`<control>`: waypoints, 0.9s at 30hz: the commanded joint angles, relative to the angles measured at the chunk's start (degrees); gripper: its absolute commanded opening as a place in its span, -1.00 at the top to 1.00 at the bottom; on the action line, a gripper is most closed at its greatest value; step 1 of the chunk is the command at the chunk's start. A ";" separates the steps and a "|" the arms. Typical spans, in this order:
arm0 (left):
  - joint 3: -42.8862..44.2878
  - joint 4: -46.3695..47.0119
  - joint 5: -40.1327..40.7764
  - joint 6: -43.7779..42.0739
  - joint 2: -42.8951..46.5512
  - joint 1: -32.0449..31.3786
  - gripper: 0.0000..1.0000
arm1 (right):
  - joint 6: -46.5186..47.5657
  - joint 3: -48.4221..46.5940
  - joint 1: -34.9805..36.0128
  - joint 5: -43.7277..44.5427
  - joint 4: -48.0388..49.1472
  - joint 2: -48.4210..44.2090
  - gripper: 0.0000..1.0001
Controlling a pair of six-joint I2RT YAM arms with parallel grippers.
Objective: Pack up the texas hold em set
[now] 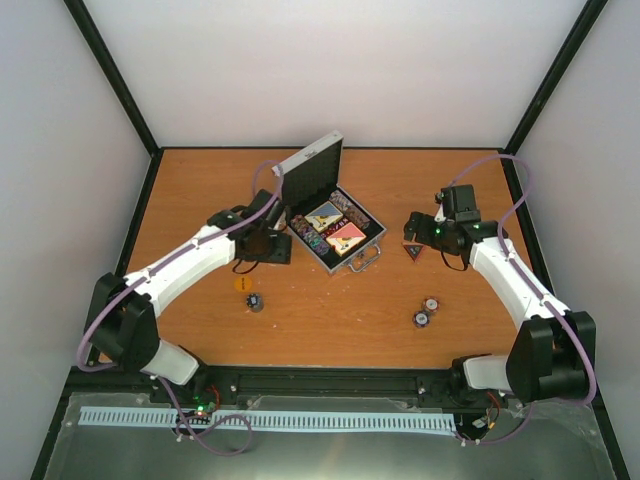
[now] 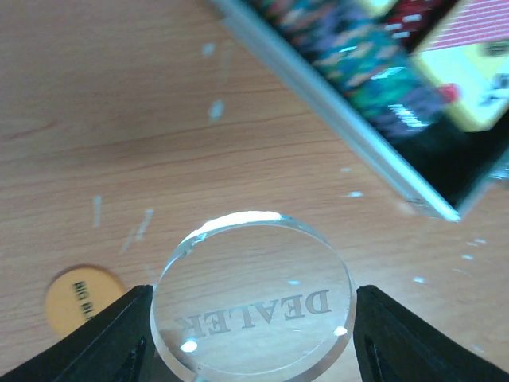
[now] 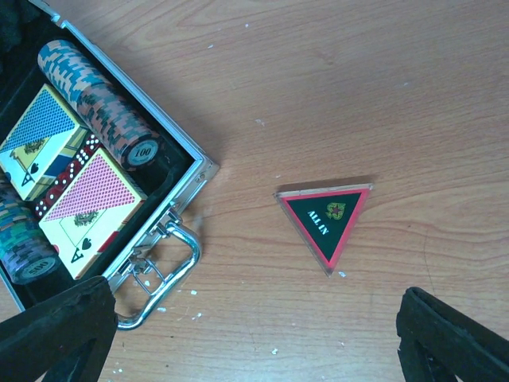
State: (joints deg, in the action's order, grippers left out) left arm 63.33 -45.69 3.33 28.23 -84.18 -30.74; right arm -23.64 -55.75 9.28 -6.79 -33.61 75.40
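Note:
The silver case (image 1: 357,263) lies open at the table's middle, lid (image 1: 312,180) raised, with two card boxes (image 3: 89,205) and rows of poker chips (image 3: 97,99) inside. My left gripper (image 2: 253,334) is shut on a clear round disc (image 2: 254,306) lettered DEALER, its fingers against both edges, just left of the case wall (image 2: 342,131). An orange disc (image 2: 75,298) lies on the wood beside it. My right gripper (image 3: 254,342) stands open over bare wood, and the dark triangular ALL IN token (image 3: 326,219) lies a little beyond it, right of the case handle (image 3: 163,267).
A small stack of chips (image 1: 256,301) sits near the orange disc (image 1: 242,284) at front left. Two more small chip stacks (image 1: 425,311) stand at front right. Black frame posts and white walls close in the orange table.

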 commanded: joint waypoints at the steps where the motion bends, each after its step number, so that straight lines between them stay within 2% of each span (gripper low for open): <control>1: 9.63 -1.68 1.16 -2.88 -2.36 -6.60 -0.09 | -1.03 0.09 -0.49 1.15 0.88 -1.52 -0.91; 7: 26.55 -1.69 2.78 -7.71 -16.83 -12.23 -0.10 | -1.50 0.46 -0.57 1.69 1.04 -2.88 -0.91; 16: 48.28 -5.69 5.03 -14.75 -37.65 -10.18 -0.09 | -1.64 -1.17 -0.58 2.28 1.28 -3.56 -0.91; 27: 52.00 -5.86 3.40 -18.01 -44.89 -3.33 -0.09 | -0.57 -4.34 -0.75 4.00 0.81 -0.22 -0.91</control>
State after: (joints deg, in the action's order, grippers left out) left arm 111.87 -50.94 6.85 13.06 -127.74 -36.05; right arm -24.69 -57.84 9.06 -4.03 -33.21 73.69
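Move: The left gripper already holds the clear dealer disc. The blue-backed card deck inside the open case lies about 15 cm ahead, 12 cm right and 8 cm below it. From the gripper, the red-backed deck is about 10 cm ahead and 17 cm right; the nearer chip roll is 10 cm ahead and 8 cm right, all at case level. For the right gripper, the blue-backed deck lies roughly 11 cm ahead, 20 cm left and 10 cm below. Swing the left gripper with the dealer disc to the right about 17 cm, lifting some 5 cm as you start, then carry it forward about 14 cm across the red-backed deck. Sink about 8 cm and drift back left over the blue-backed deck, turning some 20 degrees clockwise and keeping the pinch. Raise the open right gripper about 2.5 cm. ##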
